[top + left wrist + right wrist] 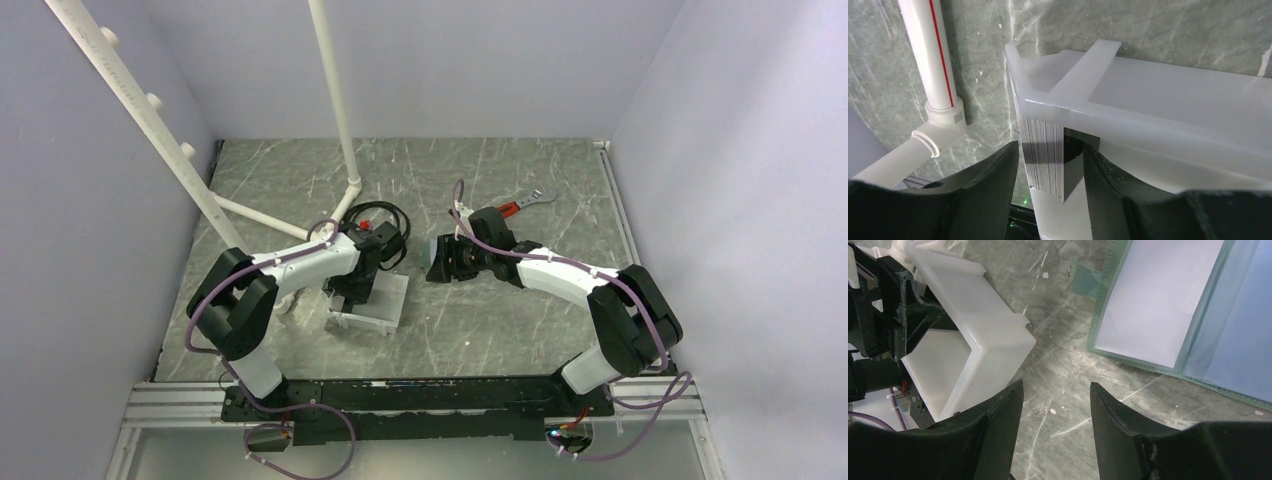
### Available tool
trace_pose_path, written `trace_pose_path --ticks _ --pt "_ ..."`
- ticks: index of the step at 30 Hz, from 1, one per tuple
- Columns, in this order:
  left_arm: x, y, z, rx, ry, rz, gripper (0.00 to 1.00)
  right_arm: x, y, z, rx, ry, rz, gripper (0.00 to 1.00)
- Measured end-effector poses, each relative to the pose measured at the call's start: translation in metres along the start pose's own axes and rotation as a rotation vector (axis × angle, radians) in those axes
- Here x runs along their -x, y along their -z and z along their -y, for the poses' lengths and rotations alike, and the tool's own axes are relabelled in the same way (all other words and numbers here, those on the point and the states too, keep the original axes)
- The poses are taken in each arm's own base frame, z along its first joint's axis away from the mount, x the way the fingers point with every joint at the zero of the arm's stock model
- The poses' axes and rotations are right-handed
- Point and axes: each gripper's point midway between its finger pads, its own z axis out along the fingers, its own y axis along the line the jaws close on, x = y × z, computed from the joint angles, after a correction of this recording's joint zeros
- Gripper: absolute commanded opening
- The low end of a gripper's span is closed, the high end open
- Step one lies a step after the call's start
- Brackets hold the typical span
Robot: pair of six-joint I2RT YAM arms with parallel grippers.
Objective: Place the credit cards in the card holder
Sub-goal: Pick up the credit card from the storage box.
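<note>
A stack of credit cards (1043,155) stands on edge inside a white tray (1148,115). A dark card (1072,172) leans off the stack's right side. My left gripper (1052,146) reaches down into the tray (388,312), open, with one finger on each side of the stack and close against it. The card holder (1158,295) lies spread open on the table, grey-green with light-blue pockets. In the top view it (436,258) is partly hidden by my right gripper (452,262). The right gripper (1056,385) hangs open over bare table just beside the holder, holding nothing.
A red-handled wrench (525,202) lies behind the right arm. A white pipe frame (335,90) rises at the back left, with its elbow joint (940,125) next to the tray. A black cable coil (380,215) sits behind the left wrist. Walls close in on three sides.
</note>
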Motion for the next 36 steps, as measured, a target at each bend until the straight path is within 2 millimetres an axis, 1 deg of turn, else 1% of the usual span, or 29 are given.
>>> trace_pose_path --ticks 7,12,24,28,32,36 --pt "0.003 0.003 -0.006 0.030 -0.001 0.012 0.49 0.000 0.000 0.000 0.000 0.000 0.000 0.54" --pt "0.005 0.008 -0.011 0.043 0.006 0.022 0.40 0.000 0.000 -0.001 0.002 -0.005 0.000 0.54" --pt "0.006 0.012 -0.011 0.036 0.018 0.025 0.24 0.000 0.000 -0.002 0.008 -0.008 -0.003 0.55" --pt "0.008 0.018 -0.012 0.028 0.019 0.025 0.21 0.000 0.000 -0.002 0.008 -0.010 -0.003 0.55" --pt "0.011 0.026 -0.014 0.018 0.027 0.038 0.12 0.000 0.000 -0.002 0.008 -0.010 -0.003 0.55" --pt "0.014 0.032 -0.014 0.002 0.037 0.052 0.07 0.000 0.000 -0.002 0.008 -0.010 -0.003 0.55"
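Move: Between the left hand's open fingers, the front credit card of the upright stack stands about 1 cm to the right and 1 cm ahead, its middle some 3 cm below. The storage box's middle is roughly 6 cm right and 1 cm ahead, 2 cm lower; the white pipe joint lies about 11 cm left and 2 cm ahead, 3 cm down. From the idle right hand, that card is some 18 cm left, 4 cm back and 5 cm lower. Closing steadily from a bit over half open to nearly shut, the left fingers pinch the front card on its faces, the right one coming from inside the box. The hand first eases up about 1.5 cm with a small shift left, then draws the card upward, nearly 4 cm of rise in all, swinging slightly back to the right with hardly any wrist turn. ##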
